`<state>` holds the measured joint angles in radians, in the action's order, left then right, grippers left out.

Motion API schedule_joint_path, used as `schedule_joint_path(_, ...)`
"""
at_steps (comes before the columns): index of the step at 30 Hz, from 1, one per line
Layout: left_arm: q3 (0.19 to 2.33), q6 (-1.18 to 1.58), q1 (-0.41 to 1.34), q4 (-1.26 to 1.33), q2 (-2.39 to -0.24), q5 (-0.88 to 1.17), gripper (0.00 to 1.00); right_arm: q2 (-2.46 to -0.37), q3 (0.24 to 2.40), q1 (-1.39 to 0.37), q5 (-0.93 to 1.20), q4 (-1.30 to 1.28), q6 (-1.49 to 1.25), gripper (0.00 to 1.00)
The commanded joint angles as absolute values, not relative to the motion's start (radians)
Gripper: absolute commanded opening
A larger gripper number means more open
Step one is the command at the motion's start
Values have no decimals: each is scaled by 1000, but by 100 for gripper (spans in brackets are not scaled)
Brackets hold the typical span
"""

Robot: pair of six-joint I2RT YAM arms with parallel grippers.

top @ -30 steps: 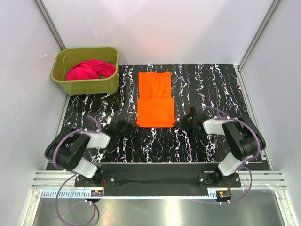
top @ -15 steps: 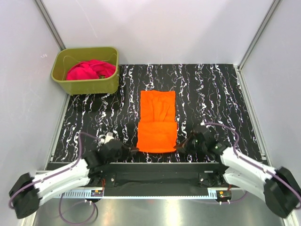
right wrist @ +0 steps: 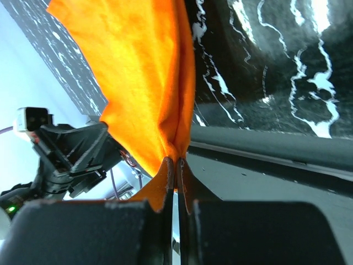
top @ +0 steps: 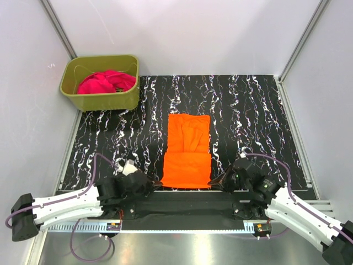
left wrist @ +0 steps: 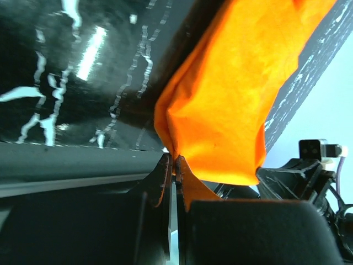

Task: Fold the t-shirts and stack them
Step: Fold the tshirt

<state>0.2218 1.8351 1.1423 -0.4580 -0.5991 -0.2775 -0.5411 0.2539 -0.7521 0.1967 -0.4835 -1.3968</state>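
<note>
The orange t-shirt [top: 188,149] lies as a long folded strip down the middle of the black marbled table, its near end at the front edge. My left gripper [top: 158,181] is shut on the shirt's near left corner [left wrist: 175,149]. My right gripper [top: 214,181] is shut on the near right corner [right wrist: 175,149]. Both hold the near edge slightly lifted. The magenta-pink t-shirt [top: 106,81] lies bunched in the olive-green tub [top: 101,98] at the back left.
The black marbled tabletop [top: 242,116] spreads on both sides of the orange shirt. White walls close in the back and sides. The metal rail with the arm bases [top: 182,210] runs along the near edge.
Both arms have drawn back toward the near edge, dragging the orange shirt with them; the shirt has slid nearer on the table. The pink shirt and tub have not moved.
</note>
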Motion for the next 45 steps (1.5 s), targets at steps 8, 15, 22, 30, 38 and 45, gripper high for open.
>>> schedule_joint_path(8, 481, 1685, 1109, -585, -678, -485, 0, -573, 348, -761, 154, -565, -1346, 0)
schedule_joint_path(15, 639, 1343, 778, -420, -909, -272, 0, -957, 635, -522, 261, -537, -1051, 0)
schedule_joint_path(22, 909, 1093, 500, -302, -1234, -42, 0, -1333, 922, -336, 420, -502, -888, 0)
schedule_joint_path(30, 1253, 982, 387, -276, -1622, 150, 0, -1586, 1144, -243, 505, -502, -861, 0)
schedule_joint_path(38, 1446, 948, 385, -275, -1761, 173, 0, -1669, 1223, -178, 561, -503, -861, 0)
schedule_joint_path(45, 1517, 937, 377, -287, -1806, 184, 0, -1700, 1236, -164, 592, -503, -850, 0)
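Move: My two grippers already pinch the near corners of the t-shirt, close above the table's front edge. From my left hand, the t-shirt's far end lies about 38 cm ahead and 11 cm to the right, some 5 cm lower. From my right hand, it is about 38 cm ahead, 8 cm to the left and 7 cm lower. The crosswise fold edge lies about 17 cm ahead of my left hand and 10 cm to its right. The green bin is roughly 51 cm ahead and 28 cm left of my left hand. I keep both corners pinched and carry the near hem up and forward over the t-shirt towards its far end. My left hand leads, rising first, going some 35 cm forward and 13 cm up and drifting right late on as its fingers tilt up about 20 degrees. My right hand starts a little later and stays lower, about 26 cm forward and 6 cm up, then slows to a stop. ##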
